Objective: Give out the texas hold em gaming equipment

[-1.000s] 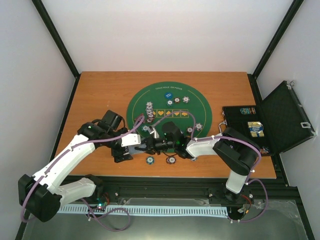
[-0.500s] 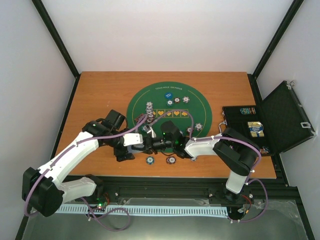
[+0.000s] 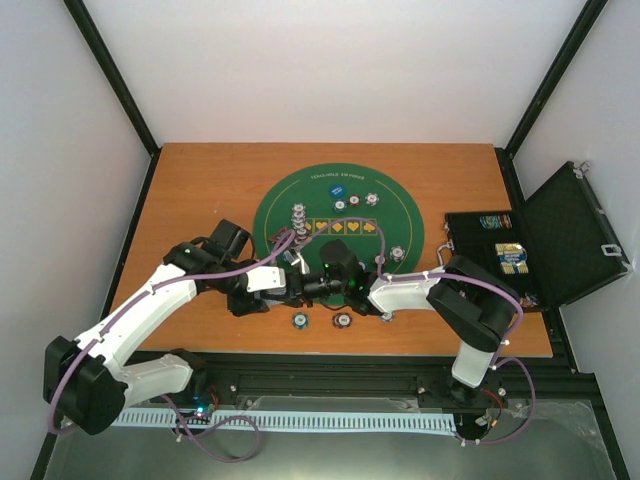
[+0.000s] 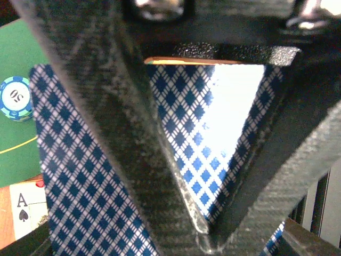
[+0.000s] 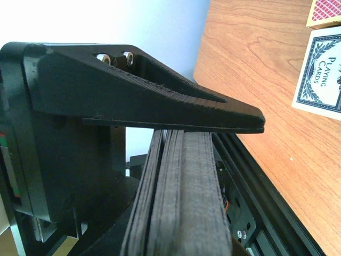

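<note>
Over the near edge of the green mat [image 3: 400, 215] my two grippers meet tip to tip. My right gripper [image 3: 314, 287] is shut on a deck of playing cards [image 5: 186, 186], seen edge-on under its upper finger [image 5: 160, 101]. My left gripper [image 3: 264, 296] faces the blue-diamond card backs [image 4: 213, 122]. Its fingers stand at the deck's two sides. A teal chip [image 4: 15, 97] and a face-up ace of spades [image 4: 24, 210] lie on the left. A chip stack [image 3: 297, 215], loose chips [image 3: 372, 199] and a blue disc [image 3: 338, 187] sit on the mat.
Two chips [image 3: 299, 320] [image 3: 342, 320] lie on the wood in front of the mat. The open black case [image 3: 560, 235] stands at the right with card boxes [image 3: 512, 255] inside. A card box [image 5: 319, 74] shows in the right wrist view.
My left gripper has stayed at the deck and its jaws have closed from wide open onto its sides. The right gripper has kept its grip, shifting slightly.
</note>
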Tool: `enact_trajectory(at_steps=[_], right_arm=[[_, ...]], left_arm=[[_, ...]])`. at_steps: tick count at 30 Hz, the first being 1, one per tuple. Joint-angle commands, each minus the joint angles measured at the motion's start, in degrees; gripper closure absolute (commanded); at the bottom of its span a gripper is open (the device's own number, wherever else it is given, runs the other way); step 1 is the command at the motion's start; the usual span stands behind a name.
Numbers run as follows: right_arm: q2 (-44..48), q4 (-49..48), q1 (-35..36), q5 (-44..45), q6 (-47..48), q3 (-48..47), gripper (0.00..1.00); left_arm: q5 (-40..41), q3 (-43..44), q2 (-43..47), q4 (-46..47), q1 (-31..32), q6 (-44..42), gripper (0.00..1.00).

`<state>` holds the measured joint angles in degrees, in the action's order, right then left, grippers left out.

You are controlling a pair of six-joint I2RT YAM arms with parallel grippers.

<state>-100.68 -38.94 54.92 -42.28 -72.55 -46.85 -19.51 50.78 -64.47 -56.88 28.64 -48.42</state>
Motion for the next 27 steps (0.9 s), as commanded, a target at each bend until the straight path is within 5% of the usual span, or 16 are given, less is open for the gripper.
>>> enact_trajectory(at_steps=[1,8,14,27], right_arm=[[-0.38,-0.28,0.28,1.80,-0.18,-0.57,0.97],[-0.69,0.03,0.28,2.45,-0.13,-0.27,0.97],[-0.36,2.07,-0.68,2.57,0.80,-0.11,0.93],[1.79,10.44,-2.95,1.49,5.55,-1.20,0.60]], left_arm=[[-0.38,1.37,1.92,0.34,0.27,-0.12,0.47],[-0.18,1.16,3.35,-0.02,0.27,-0.07,0.44],[1.14,0.62,3.73,-0.79,0.27,-0.92,0.58],[4.22,0.71,4.18,-1.59,0.27,-2.67,0.70]])
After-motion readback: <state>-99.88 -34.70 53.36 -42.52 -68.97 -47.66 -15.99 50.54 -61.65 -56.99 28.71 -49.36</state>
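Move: The blue-backed card deck is already clamped by both hands: its middle is about 2 cm to the right of my left hand's point and only about 1 cm left of my right hand's. From my left hand, the near card box lies roughly 1 cm back and 6 cm left, the far card box some 5 cm ahead and 8 cm left, and the blue 50 chip about 8 cm ahead and 2 cm right, all some 12 cm below. I hand the deck over: my left hand keeps its grip on the deck's edges, rises barely 0.5 cm, then eases about 1 cm left with a slight forward drift, its fingertips swinging some 5 degrees forward. My right hand, pinching the deck's two faces, holds almost still, then partly opens its fingers late while shifting about 1 cm forward and slightly right. ##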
